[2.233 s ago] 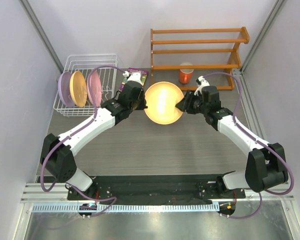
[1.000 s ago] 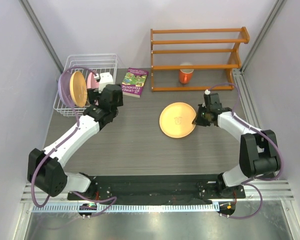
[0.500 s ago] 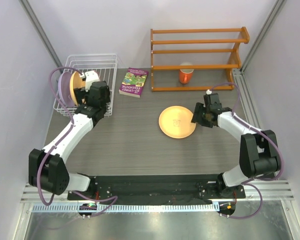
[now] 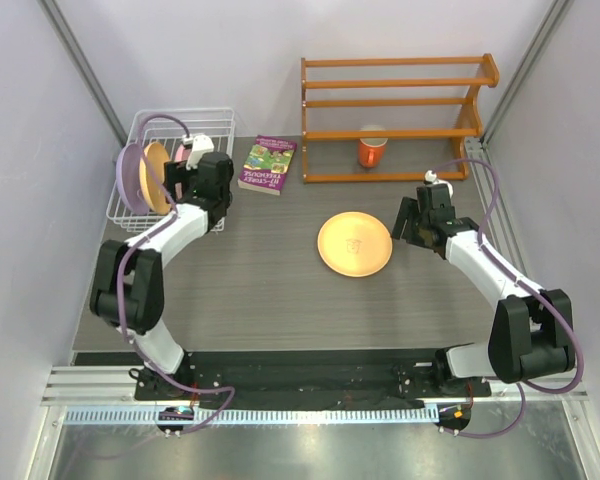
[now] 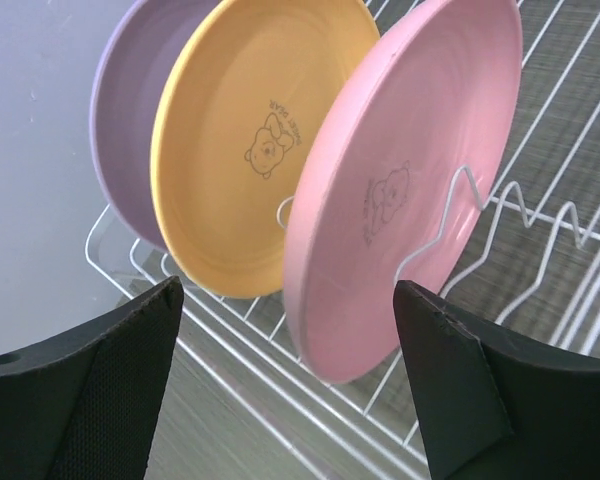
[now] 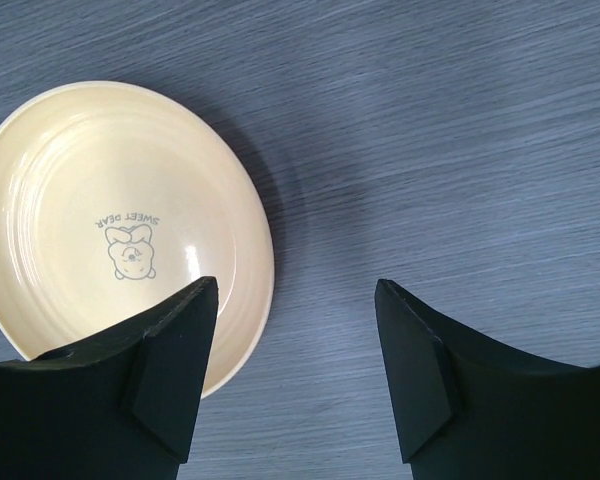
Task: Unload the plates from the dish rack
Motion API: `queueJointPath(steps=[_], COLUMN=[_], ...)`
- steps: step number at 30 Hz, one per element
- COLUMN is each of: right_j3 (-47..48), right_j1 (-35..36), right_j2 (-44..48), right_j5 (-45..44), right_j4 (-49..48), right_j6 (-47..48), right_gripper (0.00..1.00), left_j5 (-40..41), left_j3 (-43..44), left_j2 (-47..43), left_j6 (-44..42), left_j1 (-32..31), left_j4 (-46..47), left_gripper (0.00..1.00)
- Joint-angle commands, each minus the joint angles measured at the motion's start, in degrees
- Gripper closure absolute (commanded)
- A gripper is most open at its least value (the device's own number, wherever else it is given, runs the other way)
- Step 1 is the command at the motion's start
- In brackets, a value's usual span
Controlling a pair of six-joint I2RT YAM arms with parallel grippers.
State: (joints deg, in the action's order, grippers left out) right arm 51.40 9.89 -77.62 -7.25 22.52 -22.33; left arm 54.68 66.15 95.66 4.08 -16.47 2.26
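The white wire dish rack (image 4: 195, 118) stands at the back left. Three plates stand upright in it: lavender (image 5: 130, 110), yellow-orange (image 5: 250, 140) and pink (image 5: 400, 190). My left gripper (image 4: 195, 170) is open at the rack's near right side. In the left wrist view the pink plate's lower edge sits between its fingers (image 5: 288, 300), apart from both. Another yellow-orange plate (image 4: 354, 245) lies flat on the table. My right gripper (image 4: 412, 222) hovers open just right of it and holds nothing. In the right wrist view, the left finger of this gripper (image 6: 295, 285) overlaps that plate's (image 6: 110, 220) rim.
An orange wooden shelf (image 4: 395, 110) stands at the back right with an orange mug (image 4: 372, 151) under it. A book (image 4: 269, 164) lies between rack and shelf. Lavender walls close in both sides.
My right gripper opened, released the yellow-orange plate flat on the table and drew back to the right. My left arm swung further left to the rack, onto the pink plate.
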Motion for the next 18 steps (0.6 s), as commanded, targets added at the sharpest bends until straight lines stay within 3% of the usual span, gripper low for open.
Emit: queueJointPath(steps=[1, 6, 13, 18], right_j3=[0.64, 0.55, 0.28, 0.20], right_j1=[-0.22, -0.22, -0.14, -0.22], right_j2=[0.02, -0.77, -1.04, -1.74], right_j5=[-0.58, -0.14, -0.23, 0.21], right_j4=[-0.11, -0.11, -0.20, -0.29], right_j6=[0.88, 0.79, 0.62, 0.53], right_gripper=[0.30, 0.30, 0.30, 0.30], left_j5=[8.16, 11.42, 11.77, 13.00], left_j3=[3.89, 4.16, 4.60, 4.25], left_j2=[5.31, 7.88, 7.44, 5.60], left_j6=[-6.27, -8.03, -7.59, -7.85], left_j1=[0.30, 0.30, 0.30, -0.05], left_j4=[9.86, 13.12, 12.15, 12.24], left_gripper=[0.19, 0.31, 0.76, 1.00])
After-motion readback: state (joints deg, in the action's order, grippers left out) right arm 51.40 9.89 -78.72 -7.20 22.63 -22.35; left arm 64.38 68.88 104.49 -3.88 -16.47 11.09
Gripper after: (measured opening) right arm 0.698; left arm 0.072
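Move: Left hand: the pink plate stands in the dish rack with its middle about 7 cm ahead, 2 cm left and some 6 cm below. The yellow plate stands roughly 7 cm to the left of the pink one, the purple plate another 5 cm beyond that. The book lies about 15 cm ahead and 15 cm right, low on the table. From the idle right hand, the pink plate is about 47 cm left, 14 cm ahead and slightly higher. Down and forward onto the near, upper rim of the pink plate the left hand eases, also drifting left, sinking about 2.5 cm before coming back up 1 cm. The wrist rolls and turns counter-clockwise a little, some 10 degrees in all, while the wide-open fingers close almost fully and pinch the thin rim between their tips. ##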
